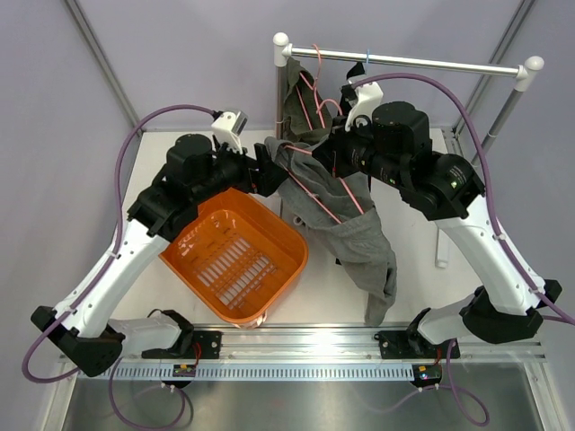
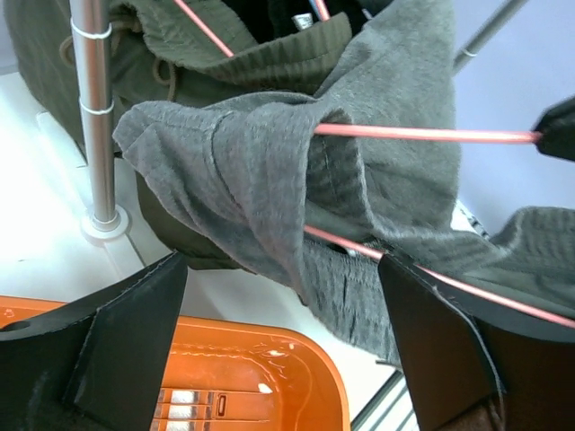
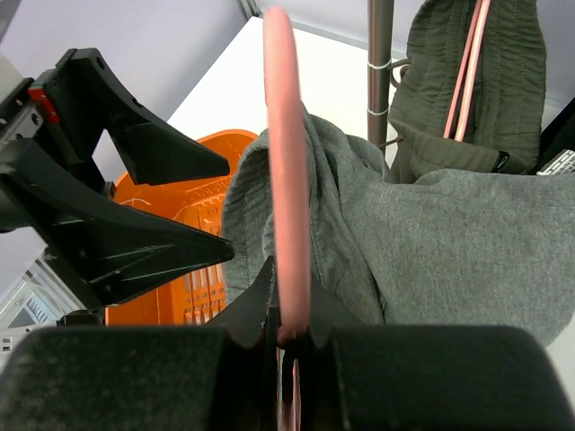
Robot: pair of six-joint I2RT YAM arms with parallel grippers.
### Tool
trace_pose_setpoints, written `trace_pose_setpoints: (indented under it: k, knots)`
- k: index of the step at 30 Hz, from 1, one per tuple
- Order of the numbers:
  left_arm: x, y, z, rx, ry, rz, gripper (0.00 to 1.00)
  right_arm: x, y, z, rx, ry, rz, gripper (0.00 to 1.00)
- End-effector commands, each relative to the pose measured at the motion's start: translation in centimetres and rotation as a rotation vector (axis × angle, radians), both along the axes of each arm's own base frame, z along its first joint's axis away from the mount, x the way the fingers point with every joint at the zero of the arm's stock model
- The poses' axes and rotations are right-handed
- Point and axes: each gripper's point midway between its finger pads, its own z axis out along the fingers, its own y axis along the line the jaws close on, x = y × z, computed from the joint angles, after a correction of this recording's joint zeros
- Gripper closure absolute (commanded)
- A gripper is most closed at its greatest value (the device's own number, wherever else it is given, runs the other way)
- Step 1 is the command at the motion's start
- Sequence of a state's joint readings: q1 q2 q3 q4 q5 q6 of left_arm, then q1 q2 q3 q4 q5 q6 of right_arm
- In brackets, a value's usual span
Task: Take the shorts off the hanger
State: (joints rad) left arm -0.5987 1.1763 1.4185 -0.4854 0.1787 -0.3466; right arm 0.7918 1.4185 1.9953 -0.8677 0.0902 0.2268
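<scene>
The grey shorts point(image 1: 346, 206) hang draped over a pink hanger point(image 1: 314, 193) above the table, one leg trailing down toward the front rail. My right gripper point(image 1: 334, 151) is shut on the hanger's pink bar point(image 3: 286, 180), with the shorts point(image 3: 431, 242) below it. My left gripper point(image 1: 269, 171) is open at the shorts' left edge. In the left wrist view its gripper point(image 2: 283, 269) has its wide-apart fingers just below a fold of the shorts point(image 2: 252, 180), and the hanger bar point(image 2: 422, 135) runs through the fabric.
An orange basket point(image 1: 287, 242) sits on the table under the left gripper. A metal rack point(image 1: 404, 61) at the back carries another dark green garment point(image 1: 301, 99) on its own pink hanger. The rack's post point(image 2: 94, 108) stands close to the left of the shorts.
</scene>
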Motion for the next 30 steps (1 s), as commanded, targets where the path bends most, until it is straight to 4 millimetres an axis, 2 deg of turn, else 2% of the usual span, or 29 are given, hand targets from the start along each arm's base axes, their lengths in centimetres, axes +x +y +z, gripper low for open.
trace_pose_setpoints:
  k: [1,5,8,9,11,12,15,20,22,26,30]
  knots:
    - [1.4,0.4,0.2,0.018,-0.025,0.085,0.1,-0.3,0.3,3.3,0.059,-0.084,0.005,1.0]
    - [2.2,0.1,-0.4,0.025,-0.015,0.128,0.14,-0.7,0.5,3.4,0.049,-0.089,0.019,1.0]
    - [3.1,0.8,-0.7,0.031,-0.009,0.192,0.25,-0.9,0.3,3.4,0.039,-0.092,0.018,1.0]
    - [3.2,0.9,-0.8,0.032,-0.009,0.202,0.35,-0.9,0.1,3.3,0.034,-0.094,0.011,1.0]
    - [3.6,1.2,-0.6,0.029,-0.014,0.232,0.48,-1.2,-0.2,3.3,0.033,-0.095,0.011,1.0]
    - [3.7,1.3,-0.5,0.029,-0.017,0.241,0.64,-1.3,-0.3,3.3,0.032,-0.095,0.016,1.0]
    - [4.2,2.2,0.2,0.035,-0.031,0.296,0.98,-1.9,-0.6,3.2,0.032,-0.097,0.026,1.0]
    - [5.6,4.3,1.6,0.068,-0.064,0.43,1.0,-4.3,-0.7,3.0,0.036,-0.101,0.115,1.0]
    - [6.4,4.9,1.5,0.086,-0.066,0.484,1.0,-5.7,-0.7,3.1,0.038,-0.108,0.166,1.0]
    - [7.6,5.3,1.3,0.101,-0.068,0.525,1.0,-7.4,-1.6,3.2,0.031,-0.125,0.194,1.0]
    - [8.6,5.0,0.2,0.121,-0.045,0.523,1.0,-8.8,-2.5,4.4,0.076,-0.164,0.222,1.0]
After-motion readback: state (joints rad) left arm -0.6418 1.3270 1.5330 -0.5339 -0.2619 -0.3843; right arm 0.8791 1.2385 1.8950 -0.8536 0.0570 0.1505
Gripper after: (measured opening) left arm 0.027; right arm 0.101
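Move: The near corner of the grey shorts' waistband lies about 4 cm ahead of the open left fingers, level sideways and 2 cm lower. From that hand, the rack post rises some 14 cm ahead, and the orange bin is about 9 cm back, 7 cm left and 33 cm down. From the right hand, which already holds the hanger, the corner is about 4 cm ahead, 9 cm left and 8 cm below. Left goes about 6 cm forward, pinching the waistband corner, while the right draws the hanger back as far. ##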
